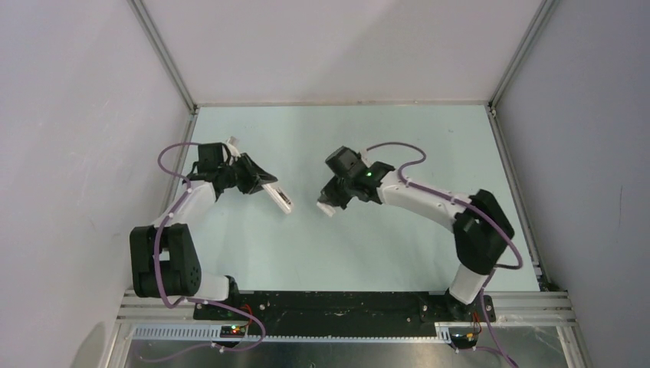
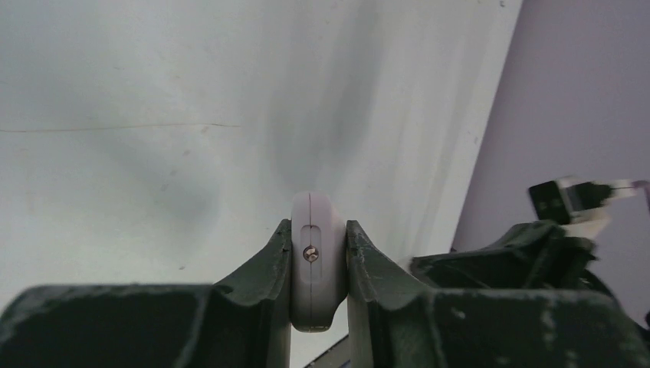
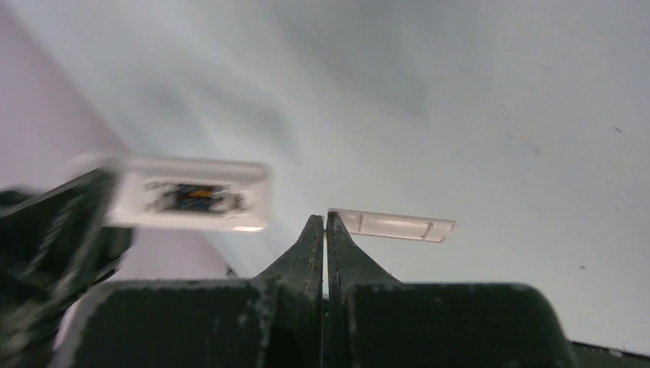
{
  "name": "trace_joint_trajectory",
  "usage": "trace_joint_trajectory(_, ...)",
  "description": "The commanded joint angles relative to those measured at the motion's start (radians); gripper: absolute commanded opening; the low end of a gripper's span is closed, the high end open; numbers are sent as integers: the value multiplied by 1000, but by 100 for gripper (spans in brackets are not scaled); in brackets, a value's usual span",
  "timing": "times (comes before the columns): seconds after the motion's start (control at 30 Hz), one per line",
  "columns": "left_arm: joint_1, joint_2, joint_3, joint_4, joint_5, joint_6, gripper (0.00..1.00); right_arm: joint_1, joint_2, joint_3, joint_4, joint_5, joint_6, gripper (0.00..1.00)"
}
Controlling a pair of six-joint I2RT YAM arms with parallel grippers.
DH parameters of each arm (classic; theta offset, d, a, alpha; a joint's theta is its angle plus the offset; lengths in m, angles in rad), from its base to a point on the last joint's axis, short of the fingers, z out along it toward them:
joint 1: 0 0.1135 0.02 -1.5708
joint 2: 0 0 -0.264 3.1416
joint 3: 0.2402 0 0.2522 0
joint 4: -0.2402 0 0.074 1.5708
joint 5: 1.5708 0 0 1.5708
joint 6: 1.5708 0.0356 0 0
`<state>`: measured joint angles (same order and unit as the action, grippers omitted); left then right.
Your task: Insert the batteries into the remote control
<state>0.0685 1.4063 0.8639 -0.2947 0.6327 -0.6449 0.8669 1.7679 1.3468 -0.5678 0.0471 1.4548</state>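
Observation:
The white remote control (image 1: 279,198) is held off the table by my left gripper (image 1: 264,181), which is shut on it. In the left wrist view the remote control (image 2: 314,257) is seen end-on between the two fingers, with a small screw in its end face. In the right wrist view the remote control (image 3: 189,195) shows its open back recess with dark and brownish shapes, too blurred to make out the batteries. My right gripper (image 3: 324,219) is shut, just right of the remote. A flat white cover strip (image 3: 395,225) sits at its tip; whether it is pinched is unclear.
Pale green table (image 1: 383,138) walled by white panels with metal corner posts (image 1: 165,54). The two grippers hang close together near the table's middle, the right gripper (image 1: 329,205) a short gap from the remote. The right arm's dark body (image 2: 536,253) shows in the left wrist view.

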Motion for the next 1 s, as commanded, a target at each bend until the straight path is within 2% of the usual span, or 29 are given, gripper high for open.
trace_joint_trajectory(0.0, -39, -37, 35, 56, 95, -93, 0, -17, -146, 25, 175, 33, -210, 0)
trace_joint_trajectory(0.1, -56, -56, 55, 72, 141, -144, 0, -31, -213, 26, 253, 5, -318, 0)
trace_joint_trajectory(0.3, -119, -83, 124, 135, 249, -227, 0, -65, -315, 27, 446, -131, -398, 0)
trace_joint_trajectory(0.37, -128, -91, 122, 237, 294, -336, 0, -74, -331, 27, 526, -184, -388, 0)
trace_joint_trajectory(0.4, -131, -93, 117, 337, 322, -379, 0, -77, -335, 26, 563, -206, -381, 0)
trace_joint_trajectory(0.47, -134, -95, 138, 396, 345, -472, 0, -83, -345, 30, 635, -255, -366, 0)
trace_joint_trajectory(0.8, -140, -113, 267, 452, 405, -726, 0, -121, -348, 85, 739, -348, -270, 0)
trace_joint_trajectory(0.97, -140, -111, 304, 479, 438, -760, 0, -126, -335, 139, 781, -387, -241, 0)
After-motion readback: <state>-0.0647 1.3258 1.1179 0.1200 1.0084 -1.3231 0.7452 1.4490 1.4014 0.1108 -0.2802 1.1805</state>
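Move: Some 11 cm left of the right hand, about 3 cm ahead and 4 cm lower, is the remote's open battery compartment. The cover already in the right fingers is centred roughly 1 cm to their right, 2 cm back and 1 cm lower. From the left hand, which holds the remote, that cover lies about 15 cm right, 8 cm back and 2 cm below; the compartment is some 4 cm right, 3 cm back and 5 cm below. Lifting together off the table area, both hands close on each other: the right hand carries the cover up about 31 cm, its fingers swinging up some 60 degrees from steeply down towards level. The left hand raises the still-gripped remote some 23 cm while bringing it about 9 cm to the right towards the cover, its fingertips tilting up as well. Both grips stay shut. ##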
